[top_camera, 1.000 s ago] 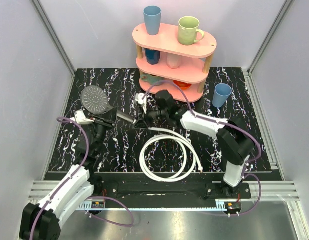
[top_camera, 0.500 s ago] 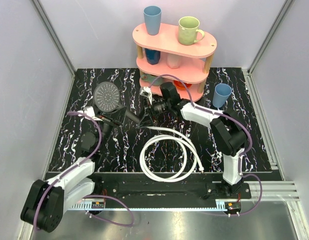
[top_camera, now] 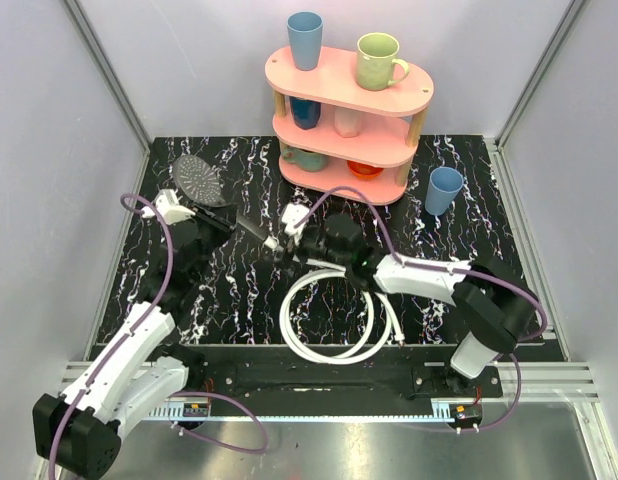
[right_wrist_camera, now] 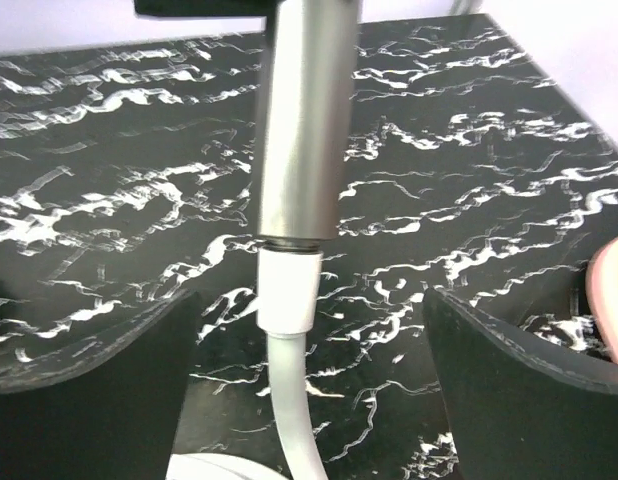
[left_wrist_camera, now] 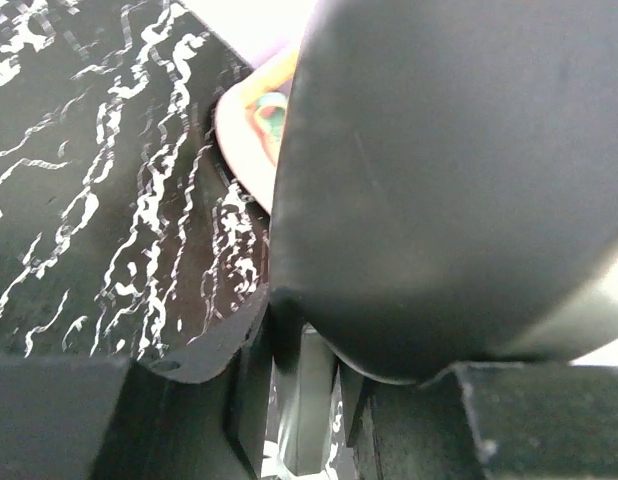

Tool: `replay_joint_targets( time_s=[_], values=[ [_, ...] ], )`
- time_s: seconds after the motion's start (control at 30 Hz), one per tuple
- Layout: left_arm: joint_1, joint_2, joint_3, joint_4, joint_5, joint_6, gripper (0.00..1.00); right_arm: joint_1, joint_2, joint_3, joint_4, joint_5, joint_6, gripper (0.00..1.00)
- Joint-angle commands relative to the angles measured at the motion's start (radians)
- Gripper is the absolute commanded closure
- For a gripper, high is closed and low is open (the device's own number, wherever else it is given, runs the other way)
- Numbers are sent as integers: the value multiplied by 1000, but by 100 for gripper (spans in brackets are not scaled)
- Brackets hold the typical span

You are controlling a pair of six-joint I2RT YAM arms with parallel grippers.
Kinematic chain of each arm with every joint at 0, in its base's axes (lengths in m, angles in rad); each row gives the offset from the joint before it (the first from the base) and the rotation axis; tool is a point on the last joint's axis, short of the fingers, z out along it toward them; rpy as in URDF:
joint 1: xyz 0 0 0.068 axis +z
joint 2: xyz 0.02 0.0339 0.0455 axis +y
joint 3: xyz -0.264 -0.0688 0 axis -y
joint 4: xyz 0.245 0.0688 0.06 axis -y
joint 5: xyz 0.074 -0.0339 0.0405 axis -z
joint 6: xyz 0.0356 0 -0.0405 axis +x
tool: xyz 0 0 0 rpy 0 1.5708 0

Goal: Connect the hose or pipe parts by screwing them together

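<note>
The grey shower head (top_camera: pixel 199 180) is tilted up at the back left, its dark handle (top_camera: pixel 251 226) sloping down to the right. My left gripper (top_camera: pixel 221 221) is shut on that handle; in the left wrist view the head's dark back (left_wrist_camera: pixel 449 180) fills the frame and the handle (left_wrist_camera: pixel 307 400) sits between the fingers of my left gripper (left_wrist_camera: pixel 305 405). The white hose (top_camera: pixel 334 320) lies coiled in front. Its white end fitting (right_wrist_camera: pixel 289 290) sits against the silver handle end (right_wrist_camera: pixel 299 130). My right gripper (right_wrist_camera: pixel 304 330) (top_camera: pixel 279 247) stands open around the fitting, its fingers (right_wrist_camera: pixel 89 380) well apart from it.
A pink three-tier shelf (top_camera: pixel 349 95) with cups and mugs stands at the back centre. A blue cup (top_camera: pixel 444 190) stands on the black marbled mat to its right. The hose's free end (top_camera: pixel 399 338) lies near the front edge.
My right gripper has opened, let go of the hose fitting and shifted left and nearer. The left arm has swung the shower head toward the back left.
</note>
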Motion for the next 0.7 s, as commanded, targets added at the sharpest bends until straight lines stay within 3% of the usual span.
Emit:
replay_joint_targets(
  time_s=[0.0,0.17,0.3,0.4,0.43,0.5,0.53,0.63,0.67],
  values=[
    [-5,1,136,-219,-95,-164,100,118,-9,-37,172,390,-280,1],
    [-6,21,213,-336,-89,-236,100,224,63,-16,275,604,-445,10],
    [-6,19,247,-419,-97,-278,100,282,129,15,358,711,-539,44],
    [-6,-1,247,-424,-91,-299,100,316,164,42,384,759,-582,59],
    [-6,-5,246,-422,-86,-304,100,322,169,49,389,764,-584,71],
    [-6,-6,243,-404,-65,-295,100,328,167,70,357,744,-565,84],
    [-6,-6,235,-393,-56,-287,100,328,161,79,331,726,-523,97],
    [-6,-31,136,-228,12,-214,100,313,121,110,230,632,-413,100],
    [-6,-51,20,-132,80,-142,100,296,89,119,179,544,-368,100]
  ],
)
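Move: Just off the right fingertips, about 3 cm to the left, 1 cm ahead and level with the hand, is the white hose collar, already up against the shower handle's end. The coiled hose lies some 16 cm back, 13 cm right and 15 cm down from the right hand, the shower head about 13 cm ahead, 16 cm left and 9 cm above it. From the left hand the collar is roughly 6 cm back, 10 cm right and 6 cm lower. Reaching about 3.5 cm left with wide-open fingers, the right hand rolls some 30 degrees, its forward side rising, then shuts its fingers on the white collar and pinches it. The left hand, still gripping the shower handle, shifts about 3 cm left, down and back, tipping its fingers down about 15 degrees. ##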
